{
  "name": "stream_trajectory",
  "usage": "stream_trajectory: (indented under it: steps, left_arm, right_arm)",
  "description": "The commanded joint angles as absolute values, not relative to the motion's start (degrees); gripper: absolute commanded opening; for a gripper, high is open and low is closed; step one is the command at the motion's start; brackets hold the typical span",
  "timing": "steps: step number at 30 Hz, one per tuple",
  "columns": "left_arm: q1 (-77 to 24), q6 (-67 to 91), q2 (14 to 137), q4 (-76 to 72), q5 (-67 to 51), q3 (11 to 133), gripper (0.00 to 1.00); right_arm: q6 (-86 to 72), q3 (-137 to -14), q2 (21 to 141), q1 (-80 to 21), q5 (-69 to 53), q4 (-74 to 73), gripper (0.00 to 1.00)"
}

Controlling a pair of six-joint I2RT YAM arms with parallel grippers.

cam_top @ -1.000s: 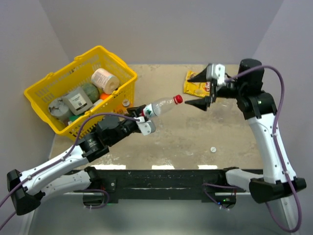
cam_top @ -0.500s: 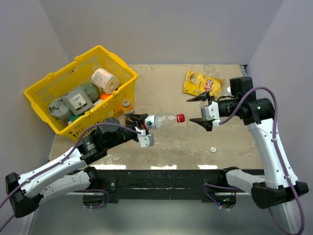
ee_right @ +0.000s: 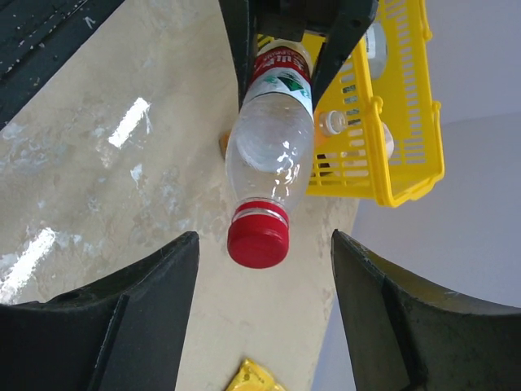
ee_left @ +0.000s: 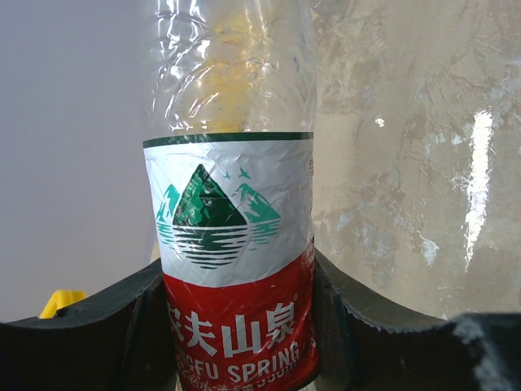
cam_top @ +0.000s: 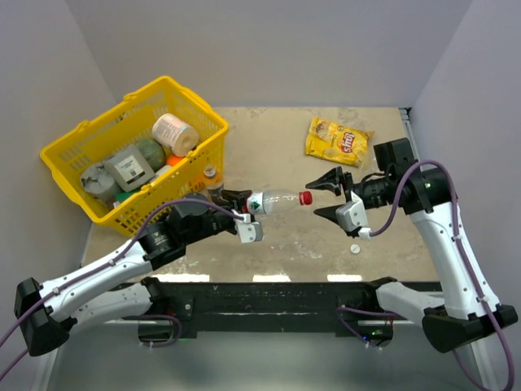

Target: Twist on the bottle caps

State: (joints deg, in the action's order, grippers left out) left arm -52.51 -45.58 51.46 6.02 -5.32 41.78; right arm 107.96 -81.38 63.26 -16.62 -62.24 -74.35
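Observation:
My left gripper [cam_top: 244,205] is shut on the labelled lower body of a clear plastic bottle [cam_top: 273,199], held roughly level above the table with its neck pointing right. The label [ee_left: 232,244] fills the left wrist view between the black fingers [ee_left: 358,326]. A red bottle cap [cam_top: 305,197] sits on the bottle's neck. My right gripper [cam_top: 323,197] faces it, open, and the red cap [ee_right: 258,243] lies just between the fingertips with a gap on each side. A white bottle cap [cam_top: 356,248] lies loose on the table below the right gripper.
A yellow basket [cam_top: 77,175] full of groceries stands at the back left. A small capped bottle [cam_top: 212,173] stands beside it. A yellow snack bag [cam_top: 338,138] lies at the back right. Grey walls close in the table on three sides.
My right gripper has swung down and toward the front from near the snack bag to the red cap, its jaws narrowing. The left arm has levelled the bottle and brought it slightly nearer.

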Motion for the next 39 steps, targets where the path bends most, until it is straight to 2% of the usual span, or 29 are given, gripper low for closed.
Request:
stream_trajectory:
  steps: [1,8,21,24,25,28,31,34,39]
  left_arm:
    - [-52.6,-44.7,51.6,1.7,-5.1,45.0,0.0]
    - [-52.5,-45.1,51.5,1.2,-4.7,45.4,0.0]
    - [-52.6,-44.3,51.4,-2.6,-2.6,44.0,0.0]
    - [-52.6,-43.6,51.6,-3.9,-1.4,43.9,0.0]
    - [-52.6,-43.5,51.7,-4.1,-1.1,43.8,0.0]
    - [-52.6,-42.3,51.9,-5.6,-0.4,43.6,0.0]
    - [-52.6,-42.5,52.2,-6.9,-0.2,43.5,0.0]
    - [-52.6,-43.9,52.4,-9.0,2.6,43.0,0.0]
    - [-52.5,-48.0,52.3,-14.7,6.0,40.9,0.0]
  right_arm:
    - [108.6,-79.9,62.3,-17.5,-63.4,-72.4,0.67]
    - [96.0,-76.6,60.0,-18.5,-63.2,-58.4,0.61]
    - [95.0,-78.4,60.9,-19.9,-61.6,-59.6,0.44]
    - [93.8,-79.0,61.6,-20.0,-61.2,-60.0,0.38]
    - [92.0,-79.1,62.2,-20.1,-61.1,-59.3,0.28]
    - [79.3,-80.0,63.4,-20.1,-61.1,-53.2,0.14]
    - [68.1,-81.2,65.4,-20.0,-61.4,-48.0,0.06]
    - [52.4,-83.8,68.8,-20.0,-63.1,-42.3,0.03]
    - [36.7,-93.1,78.9,-19.4,-67.8,-47.0,0.01]
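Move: The red cap, already sitting on the mouth of the water bottle that the left hand keeps hold of, lies about 2 cm to the right hand's left, level ahead, and some 2 cm lower, just off the open fingertips. From the right hand, the yellow chips bag is roughly 27 cm ahead, 12 cm right and 25 cm below, and the loose white cap about 3 cm back, 14 cm right and 25 cm below. From the left hand, the red cap is about 13 cm right, level ahead and 3 cm up. Easing barely 2 cm forward and left onto the red cap, the right hand closes its open fingers around it and pinches, then rolls its wrist some 25 degrees in the tightening sense (clockwise seen from the cap end) while travelling another 5 cm forward, left and up. The left hand keeps its grip on the bottle, first rising about 2 cm, then going forward with a slight counter-clockwise swing. ##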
